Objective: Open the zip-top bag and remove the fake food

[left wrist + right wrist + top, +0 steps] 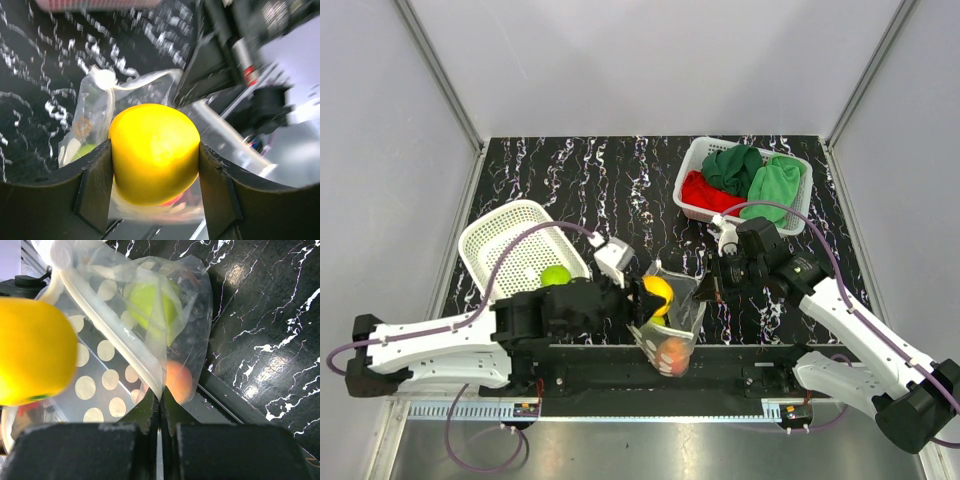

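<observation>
My left gripper (651, 297) is shut on the yellow lemon-like fruit (154, 151), holding it just above the mouth of the zip-top bag (682, 318). The bag is clear with white dots and hangs upright near the table's front edge. My right gripper (161, 399) is shut on the bag's rim (125, 340) and holds that side up. Inside the bag lie a green pear (152, 302) and an orange-pink peach (179, 381). In the top view the peach (673, 352) shows at the bag's bottom.
A white perforated basket (495, 235) at the left holds a green apple (556, 275). A second white basket (692, 178) at the back right holds red and green cloths (760, 180). A black rail (610, 362) runs along the near edge.
</observation>
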You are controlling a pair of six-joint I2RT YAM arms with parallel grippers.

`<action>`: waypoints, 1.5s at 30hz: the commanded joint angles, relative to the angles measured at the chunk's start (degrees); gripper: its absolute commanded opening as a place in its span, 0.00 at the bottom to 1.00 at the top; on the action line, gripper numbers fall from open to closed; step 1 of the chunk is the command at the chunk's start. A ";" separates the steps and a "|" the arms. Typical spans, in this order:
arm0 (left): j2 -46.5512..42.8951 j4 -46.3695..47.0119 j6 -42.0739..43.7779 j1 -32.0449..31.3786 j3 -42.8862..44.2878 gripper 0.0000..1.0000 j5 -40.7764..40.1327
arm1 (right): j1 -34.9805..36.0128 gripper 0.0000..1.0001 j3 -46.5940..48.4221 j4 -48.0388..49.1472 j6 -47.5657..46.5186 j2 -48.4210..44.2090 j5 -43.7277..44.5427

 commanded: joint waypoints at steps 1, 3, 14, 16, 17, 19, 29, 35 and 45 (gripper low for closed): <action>-5.21 8.79 0.74 1.47 -2.34 0.00 0.72 | 0.19 0.00 0.19 1.57 -0.24 -0.42 0.23; -6.10 6.52 0.04 1.73 -2.00 0.00 -2.51 | 0.10 0.00 0.19 1.48 -0.33 -0.50 0.23; -15.85 -27.64 -14.72 4.89 -0.76 0.00 -27.48 | 0.19 0.00 1.15 1.31 0.11 -1.91 1.99; -16.56 -31.45 -18.14 7.77 -1.29 0.00 -28.37 | 0.19 0.00 2.12 0.96 0.02 -2.35 3.57; -16.83 -33.99 -18.94 9.19 -2.25 0.00 -28.11 | 0.19 0.00 2.73 0.69 -0.07 -2.52 4.36; -17.35 -35.15 -19.57 14.18 -3.57 0.00 -26.80 | 0.10 0.00 4.57 -0.36 -0.51 -2.44 7.26; -7.52 -33.66 -20.62 33.01 -9.99 0.00 -20.54 | 0.10 0.00 13.28 -5.19 -3.84 0.46 17.45; -1.81 -33.57 -23.26 35.39 -10.34 0.48 -19.24 | 0.10 0.00 16.45 -6.34 -6.13 3.36 20.54; -11.89 -23.65 -11.40 35.30 -5.78 0.92 0.61 | 0.10 0.00 11.36 -0.11 -4.29 5.82 6.76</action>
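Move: My left hand already holds the yellow fruit clear above the bag's open mouth. The white basket's middle lies about 31 cm to its left, 16 cm ahead and 20 cm below; the green apple inside is some 25 cm left, 13 cm ahead and 20 cm below. The bag's middle sits roughly 4 cm right, 3 cm ahead and 14 cm below. From my right hand, pinching the bag's rim, the white basket is about 43 cm left, 11 cm ahead and 13 cm below. I lift the yellow fruit slightly, then swing my left hand about 25 cm left and 8 cm forward, turning it some 60 degrees counter-clockwise as it sinks into a low place over the basket's near right part. There I open the fingers, let the fruit go and start back right. Late on, my right hand keeps its pinch and draws the bag forward and up, then eases slightly down. ##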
